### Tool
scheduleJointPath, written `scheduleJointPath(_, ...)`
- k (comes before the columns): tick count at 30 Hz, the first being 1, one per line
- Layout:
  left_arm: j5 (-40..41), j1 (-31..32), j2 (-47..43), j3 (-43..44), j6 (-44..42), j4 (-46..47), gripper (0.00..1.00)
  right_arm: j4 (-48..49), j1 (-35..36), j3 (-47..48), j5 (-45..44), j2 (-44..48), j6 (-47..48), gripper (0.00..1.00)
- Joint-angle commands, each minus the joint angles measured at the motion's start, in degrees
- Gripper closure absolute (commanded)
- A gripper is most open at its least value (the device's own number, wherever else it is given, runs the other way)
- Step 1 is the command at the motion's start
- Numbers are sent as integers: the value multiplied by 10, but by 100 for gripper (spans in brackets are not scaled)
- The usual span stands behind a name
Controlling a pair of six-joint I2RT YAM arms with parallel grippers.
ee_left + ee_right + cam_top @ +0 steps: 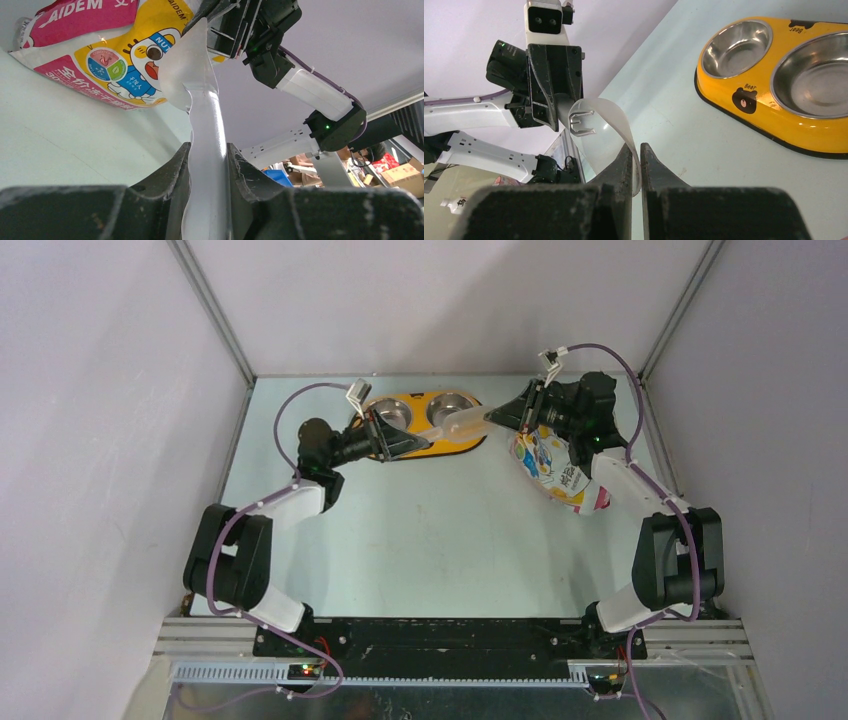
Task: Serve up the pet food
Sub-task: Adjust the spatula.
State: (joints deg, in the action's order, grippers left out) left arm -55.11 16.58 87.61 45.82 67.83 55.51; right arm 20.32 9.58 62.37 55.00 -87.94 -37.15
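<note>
A clear plastic scoop [462, 421] hangs over the table beside the yellow double bowl [457, 446], held from both ends. My left gripper [209, 150] is shut on its handle [205, 115], and both fingers touch it. My right gripper [636, 155] is shut on the thin rim of the scoop's cup [599, 125]. The pet food bag [556, 470], yellow-white with a cartoon bird and a pink base, lies on the table under the right arm and also shows in the left wrist view [115, 65]. The pet food itself is hidden. Both steel cups [736, 47] look empty.
The double bowl stands at the back middle of the table, close to the rear wall. Side walls close in the table on the left and right. The right arm [310, 95] reaches over the bag.
</note>
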Motion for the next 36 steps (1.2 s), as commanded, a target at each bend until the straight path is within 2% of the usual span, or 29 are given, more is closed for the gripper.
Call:
scheduleJointPath(1, 4, -1, -27, 18, -32, -19, 88, 20, 2, -4, -8, -2, 7, 100)
scheduleJointPath(3, 6, -1, -30, 19, -40, -32, 92, 21, 0, -4, -5, 0, 7, 92)
scheduleJointPath(4, 5, -1, -31, 21, -43, -37, 97, 23, -2, -4, -4, 1, 7, 88)
scheduleJointPath(6, 5, -1, -34, 24, -54, -53, 100, 25, -6, -4, -2, 5, 6, 76)
scheduleJointPath(7, 5, -1, -36, 25, -63, -65, 100, 25, -7, -4, -1, 9, 6, 68)
scheduleJointPath(11, 9, -5, -50, 30, -108, -112, 100, 21, -15, -3, -3, 33, 16, 46)
scheduleJointPath(13, 13, -8, -62, 33, -141, -147, 100, 10, -18, -3, -9, 53, 32, 40)
scheduleJointPath(21, 22, -22, -112, 48, -256, -249, 100, -62, -28, 12, -35, 153, 111, 36)
scheduleJointPath(23, 34, -23, -128, 65, -315, -313, 100, -97, -31, 25, -50, 180, 139, 36)
scheduleJointPath(24, 42, -23, -140, 74, -370, -386, 100, -139, -31, 40, -80, 190, 171, 35)
scheduleJointPath(27, 84, -24, -159, 125, -487, -514, 100, -230, -31, 80, -178, 230, 267, 35)
scheduleJointPath(28, 100, -25, -169, 134, -530, -568, 100, -267, -31, 96, -246, 237, 286, 34)
scheduleJointPath(31, 106, -25, -189, 158, -601, -632, 100, -314, -33, 128, -400, 255, 375, 34)
scheduleJointPath(36, 100, -29, -210, 163, -647, -711, 100, -377, -46, 149, -535, 239, 456, 32)
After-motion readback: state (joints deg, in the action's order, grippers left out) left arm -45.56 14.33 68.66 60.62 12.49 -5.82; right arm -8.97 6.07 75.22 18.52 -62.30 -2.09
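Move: The left hand already has the spatula by its handle; the spatula's middle lies about 7 cm to its right and 2 cm farther out. From the right hand, shut on the scoop end, that middle is some 8 cm left and 3 cm back, level. The yellow bowl tray sits about 17 cm ahead of the left hand, straight out, and 22 cm below; the food bag stands roughly 17 cm right of the right hand, 2 cm back, 16 cm below. The right hand opens and comes free of the scoop end, then climbs away about 16 cm, drawing back a few centimetres at first and then swinging some 13 cm right towards the food bag while its wrist turns clockwise and tips up, fingers staying open. The left hand keeps its grip on the handle, sinks a centimetre or two, then carries the spatula about 5 cm left and slightly up again, rolling roughly 35 degrees about its fingers and dipping the fingertips. ##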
